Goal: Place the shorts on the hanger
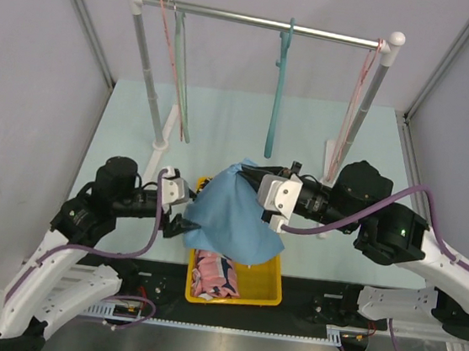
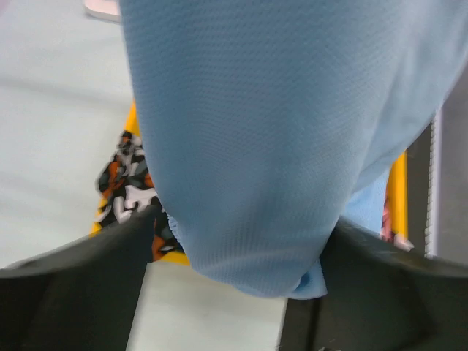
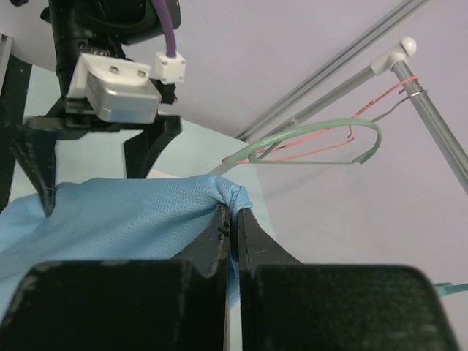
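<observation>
The light blue shorts [image 1: 234, 218] hang in the air over the yellow bin. My right gripper [image 1: 250, 176] is shut on a bunched top corner of the shorts [image 3: 146, 219], which shows pinched between the closed fingertips of that gripper [image 3: 235, 210]. My left gripper [image 1: 180, 223] is at their lower left edge. It stands open, and the hanging hem of the shorts [image 2: 278, 146] dangles between the wide fingers of the gripper [image 2: 245, 234] without being pinched. The thin pale pink hanger [image 1: 166, 45] hangs at the rail's left end; the same hanger [image 3: 314, 139] appears beside a pale green one.
A yellow bin [image 1: 271, 297] at the near edge holds patterned garments [image 1: 214, 277], including an orange-black-white one [image 2: 124, 183]. On the rail [image 1: 236, 15] hang a pale green hanger [image 1: 181, 85], a teal hanger [image 1: 278, 87] and a reddish-pink hanger [image 1: 367, 72] by the right post.
</observation>
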Controlling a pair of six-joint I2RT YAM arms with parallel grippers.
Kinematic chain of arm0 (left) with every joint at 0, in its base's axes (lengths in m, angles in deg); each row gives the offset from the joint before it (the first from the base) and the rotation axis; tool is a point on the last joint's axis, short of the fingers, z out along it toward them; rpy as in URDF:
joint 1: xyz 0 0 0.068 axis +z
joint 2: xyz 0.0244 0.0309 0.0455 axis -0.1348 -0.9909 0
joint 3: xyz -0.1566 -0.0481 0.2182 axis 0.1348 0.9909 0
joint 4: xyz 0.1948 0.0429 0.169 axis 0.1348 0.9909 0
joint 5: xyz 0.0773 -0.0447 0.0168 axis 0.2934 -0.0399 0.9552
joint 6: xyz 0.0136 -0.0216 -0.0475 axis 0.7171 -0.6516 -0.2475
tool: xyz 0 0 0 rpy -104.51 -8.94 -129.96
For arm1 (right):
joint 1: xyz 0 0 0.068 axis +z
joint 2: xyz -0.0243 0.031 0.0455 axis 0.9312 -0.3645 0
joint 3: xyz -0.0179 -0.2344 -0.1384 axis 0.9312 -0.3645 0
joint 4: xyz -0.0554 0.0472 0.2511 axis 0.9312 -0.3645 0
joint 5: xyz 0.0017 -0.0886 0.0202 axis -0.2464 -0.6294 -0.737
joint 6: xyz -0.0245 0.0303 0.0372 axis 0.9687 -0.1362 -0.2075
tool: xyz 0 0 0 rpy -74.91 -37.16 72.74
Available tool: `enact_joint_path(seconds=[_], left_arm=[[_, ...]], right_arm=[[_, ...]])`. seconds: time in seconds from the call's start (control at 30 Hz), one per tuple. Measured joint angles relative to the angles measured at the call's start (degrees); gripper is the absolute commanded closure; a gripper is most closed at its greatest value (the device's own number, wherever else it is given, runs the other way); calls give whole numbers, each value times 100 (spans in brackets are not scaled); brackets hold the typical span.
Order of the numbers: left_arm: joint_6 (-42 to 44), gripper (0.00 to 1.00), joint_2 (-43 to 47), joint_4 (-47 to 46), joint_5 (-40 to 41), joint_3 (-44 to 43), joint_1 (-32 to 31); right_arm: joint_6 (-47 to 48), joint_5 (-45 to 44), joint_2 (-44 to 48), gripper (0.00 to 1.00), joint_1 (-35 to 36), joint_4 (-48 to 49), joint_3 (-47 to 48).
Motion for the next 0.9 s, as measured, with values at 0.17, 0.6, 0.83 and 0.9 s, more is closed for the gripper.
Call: enact_joint_path(seconds=[0.17, 0.6, 0.83, 0.9], left_arm=[[-247, 100, -328, -341, 356, 85, -352], [-1027, 100, -953, 1093, 505, -1692, -356], [-2280, 98, -2179, 1139, 407, -1943, -354], [-2660, 95, -2459, 1130, 431, -1976, -356]], right_arm=[[26, -70, 166, 100, -4, 264, -382], [-1115, 33, 964, 8, -1279, -595, -2374], [-1213, 127, 953, 6, -896, -332, -2232], [-938, 195, 975, 7, -455, -146, -2194]])
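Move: The blue shorts hang from the right hand's closed fingers, their middle about 12 cm below that hand and 4 cm nearer the base. From the open left hand, whose fingers already straddle their lower left edge, the middle is some 13 cm right, 4 cm back and 10 cm up. The yellow tray's middle is about 17 cm right of the left hand, 7 cm ahead and 25 cm below; the pink shorts lie 11 cm right, 3 cm back and 24 cm below. The blue shorts' lower left edge is pinched as the left fingers snap shut on it; the left hand bobs up about 4 cm and sinks again, easing right and forward while rolling some 35 degrees. The right hand, still gripping at first, drops about 17 cm while swinging forward and right, opens wide to let go, then rises slightly and draws back and left. ##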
